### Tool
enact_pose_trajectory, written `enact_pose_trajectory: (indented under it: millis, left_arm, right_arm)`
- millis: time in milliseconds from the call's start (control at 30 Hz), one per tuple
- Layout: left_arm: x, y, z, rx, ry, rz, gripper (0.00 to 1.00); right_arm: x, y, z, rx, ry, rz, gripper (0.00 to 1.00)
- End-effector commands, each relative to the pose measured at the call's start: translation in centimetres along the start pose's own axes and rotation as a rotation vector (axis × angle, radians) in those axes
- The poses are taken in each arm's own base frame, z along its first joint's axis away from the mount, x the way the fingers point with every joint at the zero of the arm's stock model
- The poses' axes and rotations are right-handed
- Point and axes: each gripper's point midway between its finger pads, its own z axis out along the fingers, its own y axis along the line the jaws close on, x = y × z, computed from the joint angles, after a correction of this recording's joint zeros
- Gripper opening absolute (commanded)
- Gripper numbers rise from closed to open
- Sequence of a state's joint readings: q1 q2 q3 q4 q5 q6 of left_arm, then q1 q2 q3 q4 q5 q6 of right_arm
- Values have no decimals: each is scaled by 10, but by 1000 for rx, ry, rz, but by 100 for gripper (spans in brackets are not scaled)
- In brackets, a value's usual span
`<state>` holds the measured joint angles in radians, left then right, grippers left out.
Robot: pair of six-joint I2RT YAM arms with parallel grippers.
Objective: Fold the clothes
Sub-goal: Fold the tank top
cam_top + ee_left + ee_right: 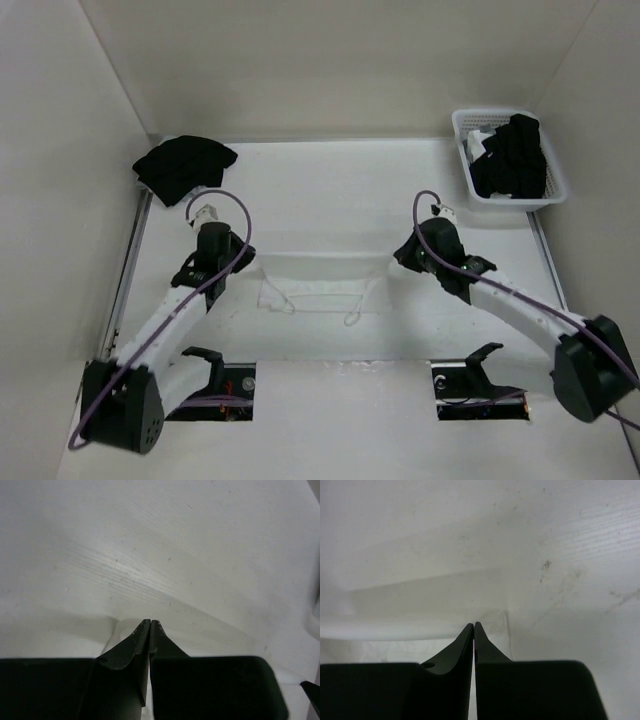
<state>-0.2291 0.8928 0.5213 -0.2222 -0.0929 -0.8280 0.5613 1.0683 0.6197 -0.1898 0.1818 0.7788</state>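
Note:
The clothes, a thin white top [320, 283], are held up over the white table between my two arms. Its far edge runs taut from one gripper to the other, and two narrow strap loops [352, 316] trail at its near edge. My left gripper [250, 256] is shut on the top's left corner. In the left wrist view the jaws [150, 622] meet, with a white fold of fabric [122, 627] at their tips. My right gripper [398, 256] is shut on the right corner. The right wrist view shows its jaws [473, 625] pressed together against a fabric corner [496, 630].
A black garment heap [183, 166] lies at the back left of the table. A white plastic basket [556, 192] with black-and-white clothes stands at the back right. White walls enclose the table on the left, back and right.

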Motion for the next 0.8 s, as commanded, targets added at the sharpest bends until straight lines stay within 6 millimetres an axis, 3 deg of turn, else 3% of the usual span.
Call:
enact_pose_trajectory:
  millis: [0,167,300,400,533,767]
  left_arm:
    - [-55,-50,36,115,-175,8,1]
    - [-68,-64,100,84,-175,-2,1]
    - [-73,-61,128,60,-166,-29,1]
    - [-72,-67,123,94,-162,-42,1]
    - [-62,-59,106,120,-162,-51,2]
    - [-26,-33,69,142,-136,-50,2]
  right_arm:
    - [-55,47,27,-193,-90,-24,6]
    - [-87,38,85,-144,-71,6,6]
    - [-102,32,107,-123,-78,35,6]
    - [-102,35,107,-131,-78,35,6]
    - [-95,27,94,-132,-98,48,7]
    - [-53,0,80,-112,-70,89,7]
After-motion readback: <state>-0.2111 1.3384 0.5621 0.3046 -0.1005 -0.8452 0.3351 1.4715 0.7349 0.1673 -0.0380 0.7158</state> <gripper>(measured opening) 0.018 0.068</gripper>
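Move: Ahead of both hands, some 13 cm out and roughly 10 cm lower, lies the bare table that the held edge of the tank top is carried over. The left strap trails about 9 cm back and 9 cm to the right of the left hand, near table height, the right strap 11 cm back and 10 cm to the left of the right hand. The black clothes pile is some 30 cm ahead and 18 cm left of the left hand. Swinging forward together, both shut grippers keep hold of the tank top's two corners opposite the straps and carry that edge quickly out over the bare table, about 13 cm, dipping a few centimetres on the way. They then turn back and draw the edge some 4 cm towards the base, staying low, the left fingers tipping slightly upward. ##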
